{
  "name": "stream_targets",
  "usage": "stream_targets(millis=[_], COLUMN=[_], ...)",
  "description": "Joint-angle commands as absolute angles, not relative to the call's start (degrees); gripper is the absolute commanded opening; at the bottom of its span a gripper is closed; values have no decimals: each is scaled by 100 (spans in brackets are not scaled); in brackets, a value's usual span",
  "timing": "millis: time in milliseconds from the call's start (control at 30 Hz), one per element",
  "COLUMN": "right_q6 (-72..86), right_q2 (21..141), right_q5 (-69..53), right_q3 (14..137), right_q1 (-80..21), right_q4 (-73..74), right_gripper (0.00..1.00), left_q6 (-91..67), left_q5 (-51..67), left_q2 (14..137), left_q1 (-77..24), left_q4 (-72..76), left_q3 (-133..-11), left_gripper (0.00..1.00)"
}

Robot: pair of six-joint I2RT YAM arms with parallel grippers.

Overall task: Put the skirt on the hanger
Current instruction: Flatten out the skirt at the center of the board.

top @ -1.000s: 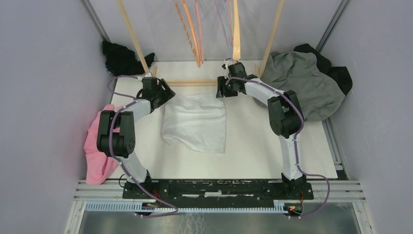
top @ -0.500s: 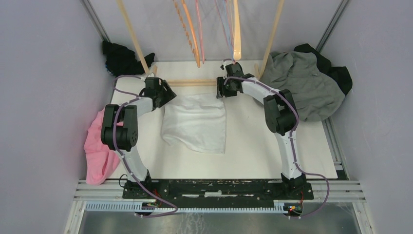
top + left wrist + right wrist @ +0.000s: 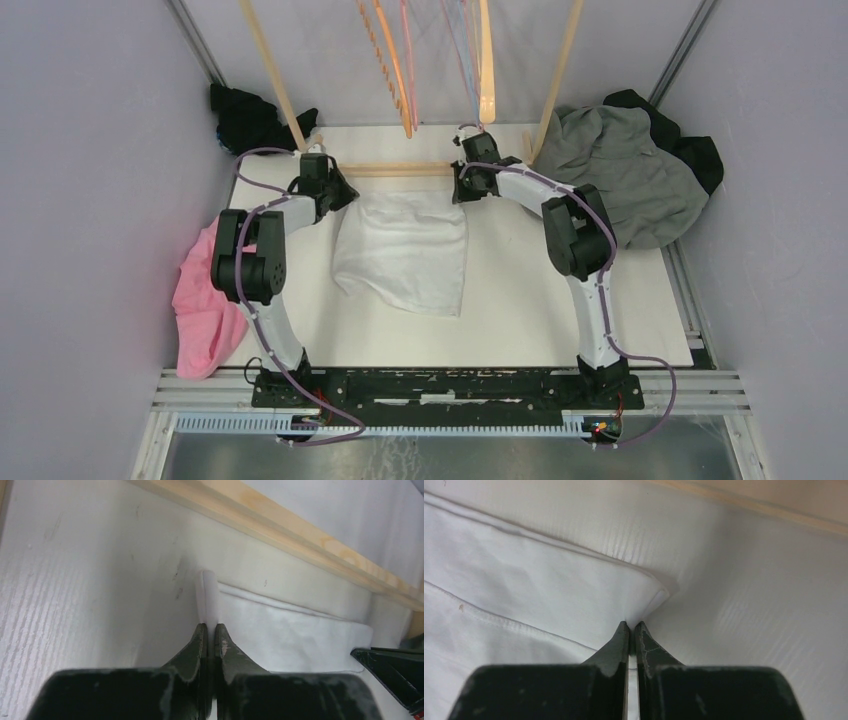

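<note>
The white skirt (image 3: 402,250) lies flat on the table, its waistband toward the back. My left gripper (image 3: 344,193) is shut on the waistband's left corner; in the left wrist view the gripper (image 3: 208,626) pinches a raised fold of the skirt (image 3: 285,635). My right gripper (image 3: 459,186) is shut on the right corner; in the right wrist view the gripper (image 3: 632,624) has the skirt (image 3: 524,580) nipped between its tips. Several hangers (image 3: 396,70) hang from the rack above the table's back edge, among them a wooden hanger (image 3: 486,60).
The rack's wooden crossbar (image 3: 400,169) runs just behind both grippers, with slanted legs (image 3: 270,75) on either side. A pink garment (image 3: 200,300) lies at the left, a black garment (image 3: 250,115) at the back left, and a grey garment (image 3: 625,165) at the back right.
Both grippers were open over the waistband corners and have closed on them. The arms shifted only slightly; the skirt lies where it was.
</note>
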State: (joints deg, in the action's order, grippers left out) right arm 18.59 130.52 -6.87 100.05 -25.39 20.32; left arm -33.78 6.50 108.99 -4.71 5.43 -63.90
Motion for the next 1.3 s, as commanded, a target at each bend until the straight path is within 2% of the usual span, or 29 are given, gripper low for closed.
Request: stream_targets(millis=[0,167,467,733,967,1133,1267], right_q6=[1751,1853,1864,1968,2047,2061,2041], right_q2=[12228,11607,10065,8316,7123,7024,7402], right_q5=[-239,-308,-898,-1533,-1943,-2001,-1703], right_q3=[9700,9161,8085,7239,7249,7392,7467], right_q1=[-2491,-2348,-2349,-2424,-2505,-2512,-2507], right_q4=[1508,941,642,1008,1800,2199,2240], right_gripper=[6,5,5,5,5,7,6], left_q6=[-3213,-3335,-3592,-3734,-3878,-3910,-3921], left_q5=[998,1281,1302,1211,967,536,322], left_q2=[10462,9999,8276,6707,5643,5381,5892], left_q1=[-504,-509,-555,-940,-1479,-1652,-1653], left_q4=[1212,1318,1112,-187,-1262,-1519,-1176], left_q3=[-6618,-6561,-5784,-5805,-6112,-6186,-6026], left_gripper=[3,3,4,5,6,7,7])
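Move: The board's centre, where the skirt is to be laid, is some 14 cm back and 19 cm right of the left hand, and about 12 cm back and 1 cm left of the right hand. The skirt's middle lies about 12 cm back and 10 cm right of the left hand. The stand's bottom bar has its middle about 6 cm ahead and 7 cm left of the right hand; the gray cloth is roughly 34 cm right and 4 cm ahead of it. The hands are only 2 or 3 cm above the board. Both hands keep their pinch on the skirt's two far corners and raise them together, at first almost straight up off the board beside the stand's bottom bar, then up and back towards the robot, ending about 30 cm higher and 17 cm farther back. As they go, the fingers of each hand tip upward by some 30 degrees, the right hand also rolling about 20 degrees with its left side rising, and both grippers stay shut. ##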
